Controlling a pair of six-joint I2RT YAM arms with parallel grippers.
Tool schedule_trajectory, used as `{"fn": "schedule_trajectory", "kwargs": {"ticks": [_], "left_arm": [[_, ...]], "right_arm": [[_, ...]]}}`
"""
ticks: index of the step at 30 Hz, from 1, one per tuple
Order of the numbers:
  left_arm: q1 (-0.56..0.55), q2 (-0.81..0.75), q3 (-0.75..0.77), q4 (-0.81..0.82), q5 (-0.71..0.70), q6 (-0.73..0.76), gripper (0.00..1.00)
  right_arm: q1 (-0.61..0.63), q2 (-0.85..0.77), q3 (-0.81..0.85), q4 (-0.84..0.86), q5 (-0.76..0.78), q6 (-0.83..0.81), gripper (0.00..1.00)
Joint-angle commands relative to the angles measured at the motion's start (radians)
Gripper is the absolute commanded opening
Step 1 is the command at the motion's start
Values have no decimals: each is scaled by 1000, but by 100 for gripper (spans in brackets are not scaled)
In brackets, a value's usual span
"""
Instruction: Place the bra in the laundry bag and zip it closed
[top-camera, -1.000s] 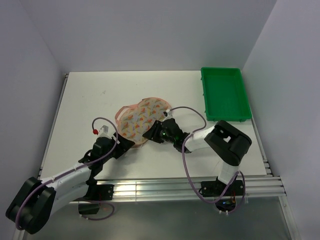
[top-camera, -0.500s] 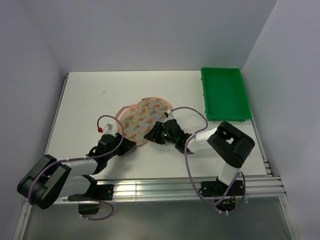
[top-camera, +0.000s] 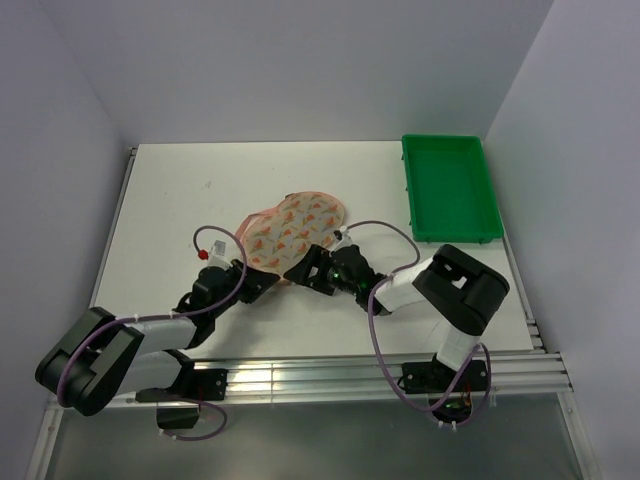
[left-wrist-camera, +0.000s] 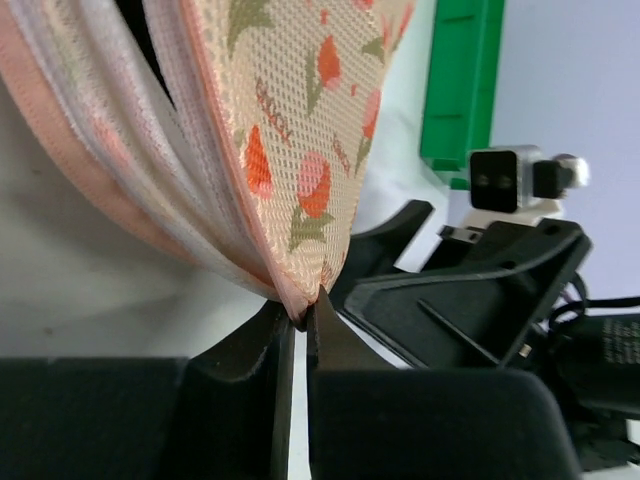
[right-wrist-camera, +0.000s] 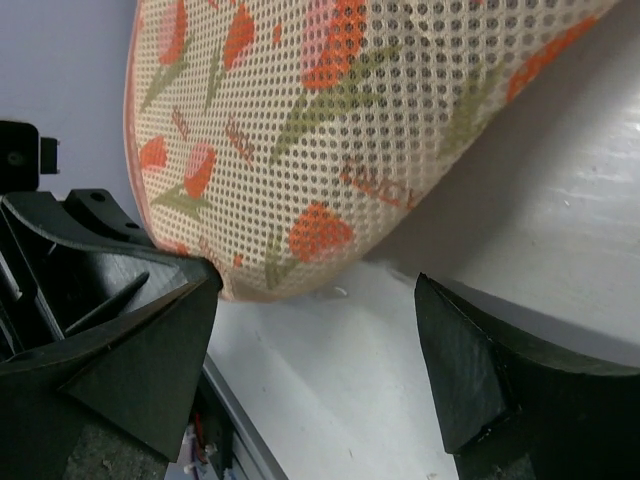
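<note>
The peach-pink mesh laundry bag (top-camera: 296, 221) with red-orange prints lies mid-table, its near end lifted. My left gripper (top-camera: 262, 283) is at that near end, shut on the bag's pink trim edge (left-wrist-camera: 300, 300), which is pinched between its fingertips (left-wrist-camera: 303, 315). My right gripper (top-camera: 303, 270) sits just right of it, open. In the right wrist view the bag's rounded end (right-wrist-camera: 330, 140) hangs by the left finger (right-wrist-camera: 150, 330) with nothing between the jaws (right-wrist-camera: 315, 285). The bra is hidden except for a black bit between the bag's folds in the left wrist view.
A green plastic tray (top-camera: 450, 187) stands at the back right, also seen in the left wrist view as a green tray (left-wrist-camera: 462, 90). The two grippers are close together, the right one (left-wrist-camera: 480, 290) filling the left wrist view's right side. Walls close in on three sides.
My left gripper moved in and shut on the bag's near edge. My right gripper opened and let the bag go. The bag shifted slightly back and right.
</note>
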Motion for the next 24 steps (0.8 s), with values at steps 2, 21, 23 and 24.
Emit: {"fn": "schedule_trajectory", "kwargs": {"ticks": [2,21,23,24], "left_arm": [[-5,-32,-17,101,48,-54,0],[-7,-83,2,-88,29,95,45],[-8,-103,-15,-128,33,124,59],[-10,-117,-20,-143,30,132,62]], "right_arm": [[-13,36,42,125,14,22,86],[-56,89,19,265,2,48,13],[-56,91,21,265,3,46,7],[-56,92,22,263,5,43,5]]}}
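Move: The near edge of the laundry bag is already pinched in the left fingers. The stretch the open right hand goes for lies about 3 cm ahead of that hand, straight in front and 1 cm above it; from the left hand this stretch is some 4 cm right, 2 cm ahead and 1 cm lower. The pinched bit sits about 5 cm left, 1 cm ahead and 2 cm above the right hand; the bag's middle is roughly 9 cm ahead of it, 2 cm left and slightly lower. The laundry bag's near edge changes hands: while the left hand keeps its pinch and lifts it about 1.5 cm, the right hand goes forward about 3.5 cm and up nearly 2 under the bag's near side, then shuts on the mesh. As the right closes, the left fingers open and let go, and that hand sinks about 2.5 cm and draws back about 1. ##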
